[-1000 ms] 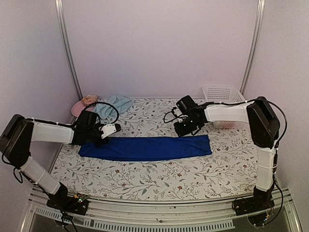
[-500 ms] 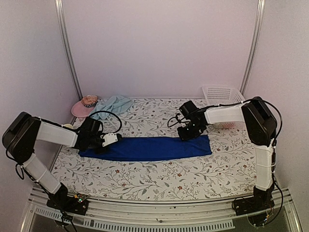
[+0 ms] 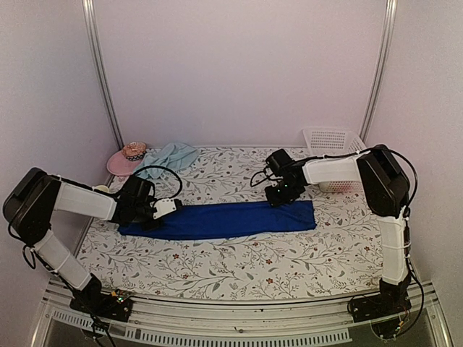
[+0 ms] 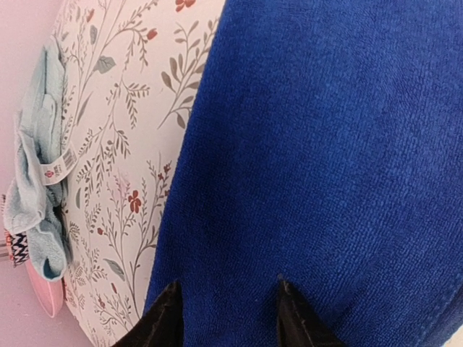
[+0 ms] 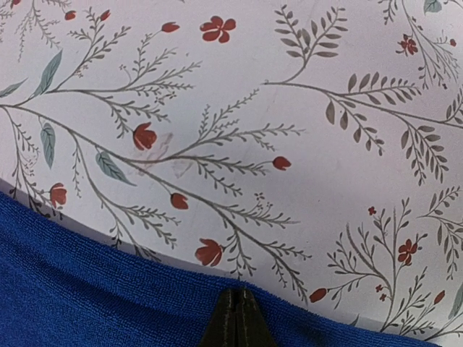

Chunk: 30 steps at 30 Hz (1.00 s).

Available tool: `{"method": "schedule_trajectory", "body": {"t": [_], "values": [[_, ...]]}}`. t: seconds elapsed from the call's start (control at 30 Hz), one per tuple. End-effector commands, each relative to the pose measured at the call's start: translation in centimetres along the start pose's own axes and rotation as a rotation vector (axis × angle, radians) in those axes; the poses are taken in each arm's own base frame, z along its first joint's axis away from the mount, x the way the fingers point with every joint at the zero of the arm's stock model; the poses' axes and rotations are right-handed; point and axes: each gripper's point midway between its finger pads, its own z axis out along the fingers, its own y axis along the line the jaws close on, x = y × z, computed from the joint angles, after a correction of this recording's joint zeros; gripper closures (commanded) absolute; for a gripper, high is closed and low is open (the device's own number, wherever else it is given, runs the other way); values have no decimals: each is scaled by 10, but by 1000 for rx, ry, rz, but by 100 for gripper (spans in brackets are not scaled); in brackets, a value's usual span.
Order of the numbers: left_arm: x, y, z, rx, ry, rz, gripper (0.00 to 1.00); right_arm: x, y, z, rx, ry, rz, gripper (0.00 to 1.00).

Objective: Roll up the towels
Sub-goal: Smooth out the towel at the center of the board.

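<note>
The deep blue towel lies as a long flat strip across the middle of the flowered table. My left gripper is down on its left end. In the left wrist view its two dark fingertips stand apart, pressed onto the blue towel, with no cloth seen pinched between them. My right gripper sits at the strip's far edge near its right end. In the right wrist view the right gripper is shut, its tips resting on the blue towel just inside its edge. The pale aqua towel lies crumpled at the back left.
A pink hat with a patterned band lies beside the aqua towel at the back left corner. A white mesh basket stands at the back right. Bare flowered tablecloth stretches in front of the blue strip.
The right gripper has come down from above the table onto the strip's far edge and closed. The left gripper has lowered onto the strip's left end.
</note>
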Motion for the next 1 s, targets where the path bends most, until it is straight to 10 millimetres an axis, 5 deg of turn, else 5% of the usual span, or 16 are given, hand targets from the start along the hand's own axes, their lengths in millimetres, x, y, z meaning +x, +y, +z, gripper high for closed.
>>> {"method": "schedule_trajectory", "body": {"t": [0.0, 0.1, 0.3, 0.4, 0.57, 0.7, 0.97], "values": [[27, -26, 3, 78, 114, 9, 54, 30, -37, 25, 161, 102, 8, 96], [23, -25, 1, 88, 99, -2, 48, 21, -32, 19, 141, 84, 13, 94], [6, -2, -8, 41, 60, -29, 21, 6, -24, -21, 67, 25, 31, 54], [-6, 8, -15, 28, 20, -41, 13, 3, -24, -55, 32, -20, 43, 42], [-21, 9, -29, 38, -56, -33, 8, 24, -27, -94, -15, -62, 100, 37], [-30, 3, -38, 49, -112, -25, 5, 48, -50, -111, -9, -81, 214, 35], [-31, -2, -56, 25, -160, -44, 3, 82, -68, -108, -45, -74, 380, 34]]}}
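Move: The right hand's shut fingertips are down on the blue towel's far edge. The towel's near right corner lies about 10 cm back and 11 cm to the right of this hand, 1 cm lower; the basket is some 17 cm ahead and 20 cm right. The left hand is down on the blue towel's left part, whose left end is about 7 cm to its left and level with it; the light-blue towel sits roughly 24 cm ahead and 6 cm right. Closed right fingertips slide on about 1 cm forward at the blue towel's far edge, then open and lift off; the hand swings some 11 cm right and 9 cm back, arching up nearly 8 cm and starting down again towards the near right corner, turning about 15 degrees clockwise. The left fingers open wide from half open and come off the towel, rising 5 cm and easing slightly back and right. ##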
